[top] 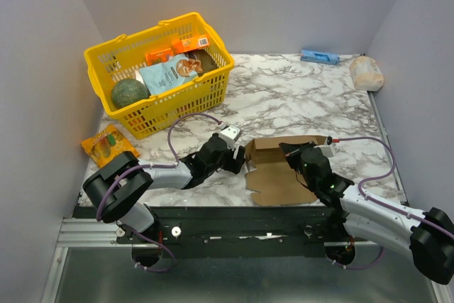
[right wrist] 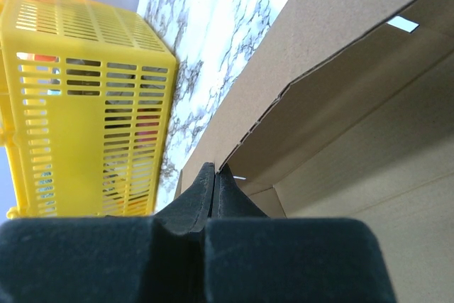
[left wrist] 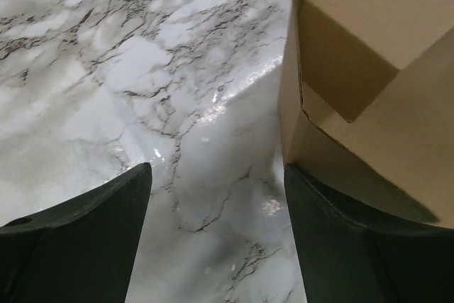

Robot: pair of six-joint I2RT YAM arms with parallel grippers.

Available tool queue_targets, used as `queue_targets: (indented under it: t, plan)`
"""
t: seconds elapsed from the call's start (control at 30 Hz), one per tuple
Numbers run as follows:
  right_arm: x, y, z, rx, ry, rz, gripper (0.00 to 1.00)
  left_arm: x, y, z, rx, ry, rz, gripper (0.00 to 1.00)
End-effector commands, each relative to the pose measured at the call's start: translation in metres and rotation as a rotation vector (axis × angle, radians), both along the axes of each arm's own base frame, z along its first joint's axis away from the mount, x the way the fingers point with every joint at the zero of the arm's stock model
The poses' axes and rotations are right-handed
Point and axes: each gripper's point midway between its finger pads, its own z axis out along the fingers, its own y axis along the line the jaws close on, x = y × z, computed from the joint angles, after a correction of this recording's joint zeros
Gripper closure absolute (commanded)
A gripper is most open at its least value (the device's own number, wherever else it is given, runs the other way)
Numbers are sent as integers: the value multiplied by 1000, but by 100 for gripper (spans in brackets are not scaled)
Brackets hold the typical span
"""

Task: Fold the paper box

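The paper box (top: 280,175) is plain brown cardboard, partly folded, lying open near the table's front edge with its walls (right wrist: 369,47) raised. My left gripper (top: 241,158) is low at its left side and open, with only marble between the fingers (left wrist: 85,239). In the left wrist view the box corner (left wrist: 355,69) rises just past the right finger. My right gripper (top: 289,151) sits at the box's back wall. Its fingers are pressed together on the wall's edge (right wrist: 216,172).
A yellow basket (top: 170,108) holding packets and a green round thing (top: 128,94) stands back left, also seen in the right wrist view (right wrist: 85,104). An orange packet (top: 106,143) lies front left. A small blue box (top: 318,56) and a pale bundle (top: 366,72) lie at the back right.
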Motion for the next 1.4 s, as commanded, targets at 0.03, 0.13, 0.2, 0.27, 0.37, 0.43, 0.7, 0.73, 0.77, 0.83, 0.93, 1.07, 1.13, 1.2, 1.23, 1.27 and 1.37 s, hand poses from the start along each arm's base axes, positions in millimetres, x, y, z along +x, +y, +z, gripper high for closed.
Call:
queue_targets:
  t: [0.03,0.13,0.2,0.27,0.37,0.43,0.7,0.73,0.77,0.83,0.93,1.07,1.13,1.2,1.23,1.27,1.37]
  plan:
    - [-11,-15,-33,-120,80,-9,99,0,-34,34,-88,-96,-78,16]
    - [-11,-15,-34,-119,82,-8,99,-1,-39,34,-88,-106,-84,16]
    - [-12,-16,-35,-121,83,-9,99,-1,-41,33,-92,-108,-87,16]
    - [-12,-16,-35,-120,82,-11,99,0,-43,35,-99,-120,-90,16]
    - [-13,-17,-37,-123,87,-12,99,2,-46,36,-105,-133,-93,16]
    - [-13,-18,-40,-126,91,-15,99,3,-50,38,-122,-149,-102,16]
    - [-16,-22,-42,-122,96,-27,99,0,-60,32,-136,-180,-131,17]
    - [-16,-22,-42,-121,95,-28,99,-1,-62,35,-145,-191,-134,17]
    - [-15,-22,-40,-119,91,-30,99,-2,-62,35,-152,-195,-136,17]
    - [-16,-22,-41,-119,92,-29,99,-3,-63,41,-185,-207,-137,16]
    - [-17,-23,-39,-102,96,-36,99,-5,-66,48,-209,-222,-151,15]
    - [-16,-23,-28,-76,80,-43,99,-8,-69,49,-205,-238,-190,15]
    - [-15,-24,-21,-79,76,-49,99,-8,-69,43,-190,-231,-197,15]
    - [-16,-25,-20,-84,77,-52,99,-6,-70,39,-174,-235,-199,16]
    - [-16,-26,-20,-85,78,-54,99,-6,-70,40,-174,-240,-199,16]
    - [-17,-26,-22,-87,85,-54,99,-5,-71,40,-172,-241,-201,16]
    - [-19,-23,-25,-59,103,-51,99,-4,-73,41,-168,-251,-208,17]
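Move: The small left end flap of the paper box stands beside the left hand's right-hand finger, about 3 cm to the right, 2 cm ahead and roughly level. The long raised wall's middle is some 15 cm right of this hand and 4 cm ahead; the flat base panel's middle is about 14 cm right, 3 cm back and 5 cm lower. From the right hand, pinching that wall, the flap lies about 11 cm left and 2 cm back, 5 cm lower. Still spread, the left fingers push the end flap rightward, travelling some 6 cm while the right keeps pinching the wall. ##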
